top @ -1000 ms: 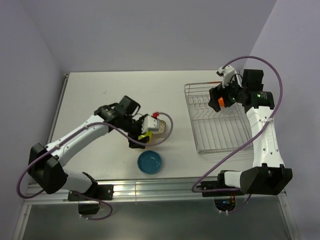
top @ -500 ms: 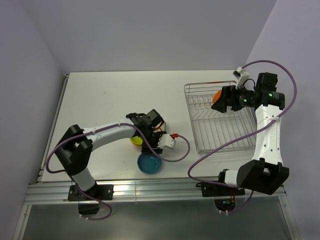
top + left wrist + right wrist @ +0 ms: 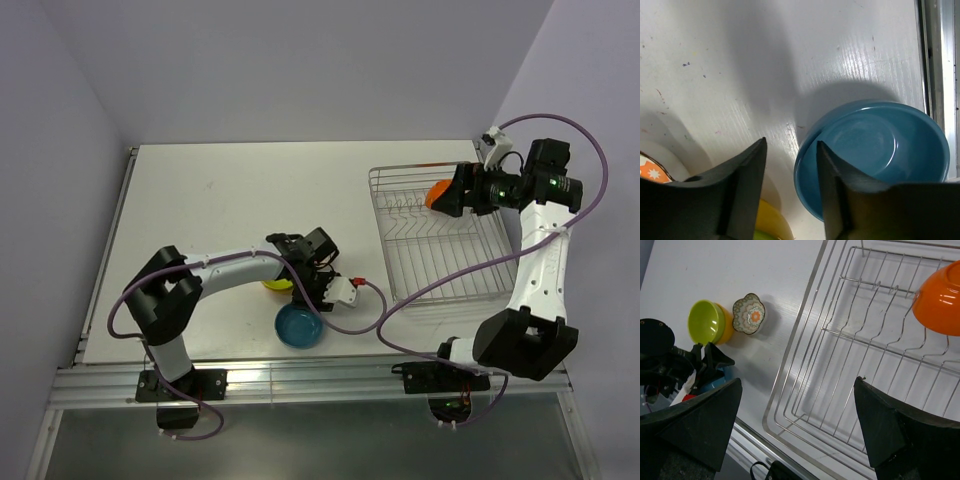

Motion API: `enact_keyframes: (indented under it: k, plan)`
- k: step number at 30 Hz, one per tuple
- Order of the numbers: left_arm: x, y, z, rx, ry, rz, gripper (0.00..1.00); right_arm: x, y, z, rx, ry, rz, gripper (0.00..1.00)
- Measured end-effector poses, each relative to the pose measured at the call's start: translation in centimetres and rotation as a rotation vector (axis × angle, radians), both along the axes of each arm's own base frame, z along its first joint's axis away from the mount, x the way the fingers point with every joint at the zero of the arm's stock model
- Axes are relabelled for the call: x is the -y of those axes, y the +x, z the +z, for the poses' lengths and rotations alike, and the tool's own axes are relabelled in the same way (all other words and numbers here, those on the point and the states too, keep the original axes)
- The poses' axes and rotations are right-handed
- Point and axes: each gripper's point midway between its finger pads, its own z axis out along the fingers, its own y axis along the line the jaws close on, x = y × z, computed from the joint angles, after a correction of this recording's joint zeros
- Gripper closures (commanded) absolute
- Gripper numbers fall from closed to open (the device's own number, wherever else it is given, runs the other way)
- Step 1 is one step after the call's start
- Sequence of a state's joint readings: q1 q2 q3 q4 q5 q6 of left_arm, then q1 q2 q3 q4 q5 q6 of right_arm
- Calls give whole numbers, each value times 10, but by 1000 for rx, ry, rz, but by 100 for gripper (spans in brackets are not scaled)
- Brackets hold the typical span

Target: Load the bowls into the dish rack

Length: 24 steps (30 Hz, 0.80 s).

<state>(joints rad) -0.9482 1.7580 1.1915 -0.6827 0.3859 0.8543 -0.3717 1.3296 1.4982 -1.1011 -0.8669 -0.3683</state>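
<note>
The blue bowl [image 3: 300, 326] sits near the table's front edge. My left gripper [image 3: 303, 306] is open right above it. In the left wrist view its jaws [image 3: 790, 155] straddle the near rim of the blue bowl [image 3: 880, 145], one finger outside and one over the inside. The lime-green bowl [image 3: 275, 284] lies just behind, next to the floral dish [image 3: 751, 314]. The orange bowl [image 3: 437, 190] rests tilted in the far part of the dish rack [image 3: 440, 262]. My right gripper [image 3: 452, 200] is open and empty above the rack [image 3: 805, 330]. No white bowl shows.
The table's front edge with its metal rail [image 3: 300, 372] runs just beyond the blue bowl. The left arm's cable [image 3: 370, 300] loops towards the rack's near left corner. The purple walls close in at the back and both sides.
My left gripper has swung from the floral dish and green bowl forward to the blue bowl. My right gripper has let go of the orange bowl in the rack and drawn back to the right.
</note>
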Motion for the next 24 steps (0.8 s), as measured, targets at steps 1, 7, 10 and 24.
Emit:
enact_keyframes:
  k: [1, 7, 10, 24]
  plan:
    - [1, 0, 0, 2, -2, -2, 54, 1, 0, 0, -2, 3, -2, 0]
    - [1, -5, -6, 2, 5, -14, 60, 2, -3, -4, -25, 9, 2, 0]
    - [-2, -9, -10, 1, 18, -21, 64, 2, -3, -6, -33, 14, 1, 0]
    - [-6, -21, -11, 29, 58, -73, 99, 7, 4, 20, 35, -13, -10, 0]
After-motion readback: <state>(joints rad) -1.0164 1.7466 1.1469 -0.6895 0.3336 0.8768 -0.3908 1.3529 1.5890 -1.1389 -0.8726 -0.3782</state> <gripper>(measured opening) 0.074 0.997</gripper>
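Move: The blue bowl's near rim already stands between the left hand's open fingers. Its middle lies about 6 cm back and 1 cm to the left, roughly 2 cm below. Still counted from the left hand, the green bowl is some 8 cm ahead and 6 cm left, and the flower bowl about 12 cm ahead and 2 cm right, both a little lower. From the right hand the blue bowl is about 18 cm back, 35 cm left and 26 cm down. The left fingers pinch the blue bowl's forward rim, one finger inside and one outside, closing from about half open to almost shut while the hand eases some 2 cm back towards the table's near edge and sinks about 1.5 cm, with a slight lift starting at the very end. The empty right hand stays wide open over the rack and, after a small dip, rises about 2.5 cm. ##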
